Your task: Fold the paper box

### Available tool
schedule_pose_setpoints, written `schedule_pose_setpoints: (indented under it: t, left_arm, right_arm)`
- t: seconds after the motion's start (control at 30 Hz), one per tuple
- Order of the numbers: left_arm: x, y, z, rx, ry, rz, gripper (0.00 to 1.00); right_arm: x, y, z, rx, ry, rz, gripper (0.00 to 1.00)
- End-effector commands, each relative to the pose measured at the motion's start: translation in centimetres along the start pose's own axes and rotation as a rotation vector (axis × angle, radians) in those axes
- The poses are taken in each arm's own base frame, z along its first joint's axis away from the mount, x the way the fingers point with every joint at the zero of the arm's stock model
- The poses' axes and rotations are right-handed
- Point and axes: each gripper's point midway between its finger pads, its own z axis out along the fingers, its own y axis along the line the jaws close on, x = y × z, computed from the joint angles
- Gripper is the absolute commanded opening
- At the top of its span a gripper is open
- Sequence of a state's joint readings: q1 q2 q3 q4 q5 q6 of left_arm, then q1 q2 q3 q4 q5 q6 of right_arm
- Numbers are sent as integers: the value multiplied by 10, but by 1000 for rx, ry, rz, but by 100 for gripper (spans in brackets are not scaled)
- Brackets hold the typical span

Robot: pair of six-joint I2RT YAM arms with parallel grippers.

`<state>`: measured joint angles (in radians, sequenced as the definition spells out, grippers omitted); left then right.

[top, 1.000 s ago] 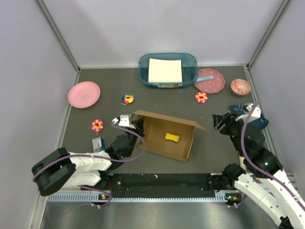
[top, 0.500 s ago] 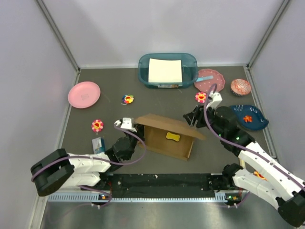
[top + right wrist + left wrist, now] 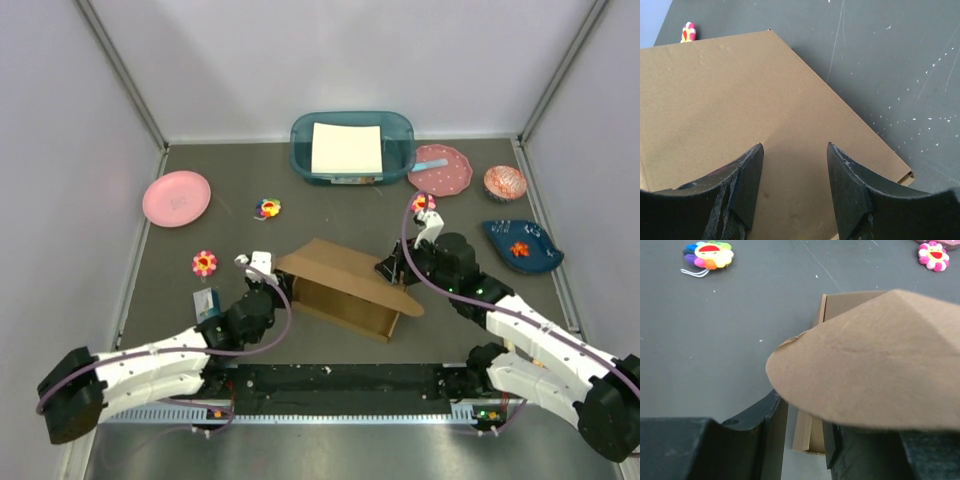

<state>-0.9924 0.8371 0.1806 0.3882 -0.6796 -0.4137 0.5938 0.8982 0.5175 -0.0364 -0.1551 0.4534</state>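
The paper box is brown cardboard and lies in the middle of the table, its big lid flap tilted low over the tray. In the left wrist view the lid fills the right side. My left gripper is at the box's left corner. Its fingers stand apart astride the side wall's edge, with table showing in the gap. My right gripper is open over the lid's right part. Its fingers rest spread just above the lid.
At the back is a teal bin with a white sheet. There is a pink plate at left and a dotted plate, a small bowl and a blue dish at right. Flower toys lie around the box, with a small card near my left arm.
My right arm swung in from the right onto the lid. The lid came down over the tray and now hides the yellow item inside. My left gripper stayed at the left corner.
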Motion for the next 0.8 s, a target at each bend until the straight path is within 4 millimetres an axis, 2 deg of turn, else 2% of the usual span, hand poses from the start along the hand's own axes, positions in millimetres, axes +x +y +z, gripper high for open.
schedule_pose_setpoints:
  t: [0.0,0.13,0.23,0.37,0.43,0.5,0.53,0.57,0.6,0.63,0.67,0.7,0.73,0.77]
  left_arm:
    - [-11,12,-18,-59,69,9,38]
    - [-19,15,-30,-33,61,-25,40]
    - [-34,16,-39,-26,37,-70,41]
    - [-47,31,-50,-80,15,-78,45]
    - [-57,47,-52,-167,-24,-77,45]
    - [-54,64,-55,-273,-26,-96,51]
    - [-63,79,-57,-362,-71,-100,55]
    - [-60,88,-57,-431,-68,-87,63]
    - [-54,101,-63,-510,-70,-141,66]
    - [-68,105,-64,-554,-112,-167,67]
    - [-70,109,-61,-594,-113,-162,69]
    - [-76,110,-60,-607,-120,-174,69]
    - [-90,104,-55,-599,-148,-226,69]
    - [-94,104,-47,-592,-136,-265,69]
  right_arm:
    - [-16,13,5,-51,-54,-25,54]
    - [-20,11,8,-38,-65,-29,54]
    - [-19,9,10,-30,-54,-36,54]
    - [-16,6,13,-20,-49,-39,54]
    - [-17,7,13,-24,-50,-36,53]
    - [-16,7,13,-24,-45,-40,54]
    - [-16,6,13,-22,-43,-45,53]
    - [-15,7,12,-23,-39,-49,53]
    - [-14,7,11,-27,-39,-54,53]
    - [-12,7,10,-31,-35,-63,52]
    - [-12,6,9,-31,-34,-68,52]
    - [-8,7,7,-40,-21,-80,50]
    - [-3,6,7,-46,-4,-97,50]
    - [1,5,6,-44,7,-104,49]
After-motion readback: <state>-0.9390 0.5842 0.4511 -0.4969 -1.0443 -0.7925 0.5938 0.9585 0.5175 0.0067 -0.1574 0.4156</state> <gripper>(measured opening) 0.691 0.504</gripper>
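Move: The lid's left ear is just above the left hand, some 2 cm ahead and 3 cm up; the box's middle lies about 15 cm to its right, 1 cm back and 6 cm down, and a red-centred flower 19 cm to its left, 6 cm ahead and 9 cm down. From the right hand, over the lid's right part, the lid's middle is level and about 11 cm to its left, and a pink flower sits some 18 cm ahead, 8 cm right and 12 cm down. The left hand comes clear of the lid's left ear, first backing about 2 cm while rising some 4 cm and drifting left, then sweeping quickly left, away from the box towards the red-centred flower, for some 11 cm sideways in all, as it turns nearly 30 degrees counter-clockwise and its fingers open wider. Meanwhile the right hand stays on the lid's right part, its fingers half open and its wrist steady, bearing down and sinking only about 1 cm with a slight creep forward. ##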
